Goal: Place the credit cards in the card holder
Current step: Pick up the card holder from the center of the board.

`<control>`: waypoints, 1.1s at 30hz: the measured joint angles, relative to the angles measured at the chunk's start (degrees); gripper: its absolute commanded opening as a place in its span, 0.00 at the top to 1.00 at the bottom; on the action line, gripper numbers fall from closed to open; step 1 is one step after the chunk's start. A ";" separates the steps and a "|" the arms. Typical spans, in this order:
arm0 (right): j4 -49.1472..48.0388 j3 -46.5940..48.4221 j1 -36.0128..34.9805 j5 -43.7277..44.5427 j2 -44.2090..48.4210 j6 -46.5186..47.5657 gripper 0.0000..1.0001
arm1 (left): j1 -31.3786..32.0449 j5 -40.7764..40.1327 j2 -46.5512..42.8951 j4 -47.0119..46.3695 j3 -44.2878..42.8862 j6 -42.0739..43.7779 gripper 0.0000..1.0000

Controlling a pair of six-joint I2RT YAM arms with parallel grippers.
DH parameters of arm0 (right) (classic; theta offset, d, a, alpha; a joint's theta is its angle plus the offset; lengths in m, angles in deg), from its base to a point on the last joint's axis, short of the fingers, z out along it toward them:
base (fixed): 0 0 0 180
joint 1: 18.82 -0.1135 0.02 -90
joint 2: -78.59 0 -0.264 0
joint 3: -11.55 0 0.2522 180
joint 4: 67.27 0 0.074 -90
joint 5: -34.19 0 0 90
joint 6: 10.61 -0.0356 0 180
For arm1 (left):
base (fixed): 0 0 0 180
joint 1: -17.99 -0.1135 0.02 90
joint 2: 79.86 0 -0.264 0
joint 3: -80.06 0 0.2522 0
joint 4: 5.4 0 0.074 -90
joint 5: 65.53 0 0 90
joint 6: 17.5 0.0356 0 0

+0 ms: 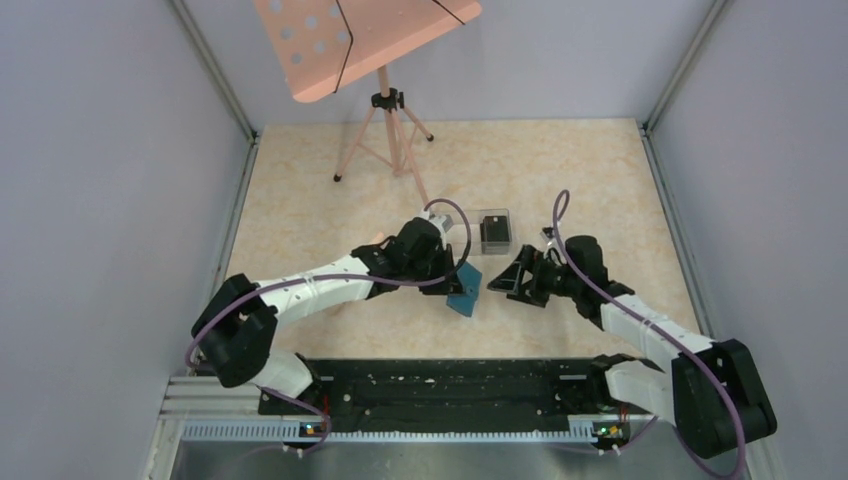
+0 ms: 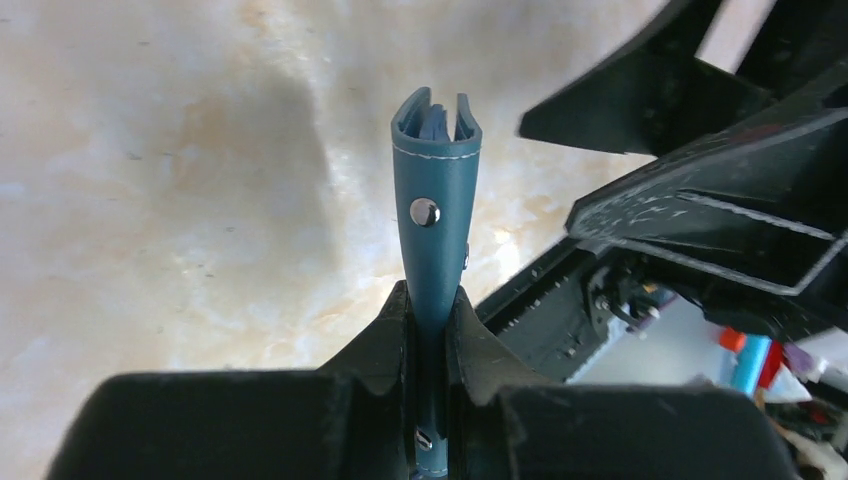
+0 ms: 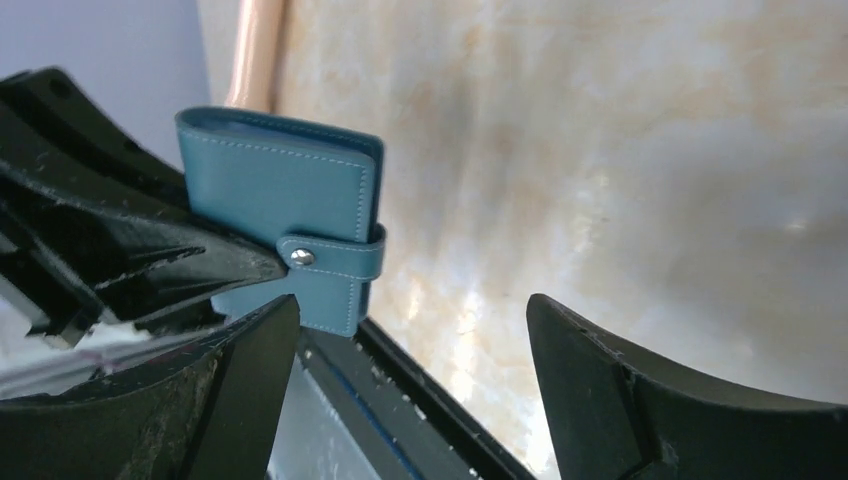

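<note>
The card holder (image 3: 285,205), a teal wallet with its snap tab fastened over a light stud, hangs above the table. My left gripper (image 2: 432,305) is shut on its lower edge, with the stud side (image 2: 425,212) facing the left wrist camera. From above, the card holder (image 1: 466,291) sits just right of the left gripper (image 1: 450,274). My right gripper (image 3: 412,305) stands open beside it, with nothing between its fingers, and its left finger (image 3: 250,370) is close under the wallet. The credit cards (image 1: 494,232) lie as a dark stack in a clear box behind both grippers.
The clear plastic box (image 1: 508,216) stands mid-table. A pink music stand (image 1: 385,110) on a tripod stands at the back. A black rail (image 1: 440,385) runs along the near edge between the arm bases. Grey walls close in the left and right sides.
</note>
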 measured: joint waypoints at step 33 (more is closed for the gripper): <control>-31.71 -1.88 0.46 -22.88 -1.99 -12.68 1.00 | -1.75 13.44 -10.38 -23.93 11.93 -2.99 0.75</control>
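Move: The card holder, already pinched by the left hand, has its middle some 3 cm to that hand's right and 2 cm below it. From the empty, open right hand the card holder lies about 9 cm to the left, 2 cm back and at the same height. From the right hand, the clear tray stands 10 cm ahead and 5 cm left, the black case in the tray 11 cm ahead and 2 cm right, both about 9 cm lower. Both hands rise 6–9 cm, converging; the right pinches the card holder's free side, then the left opens partway. ##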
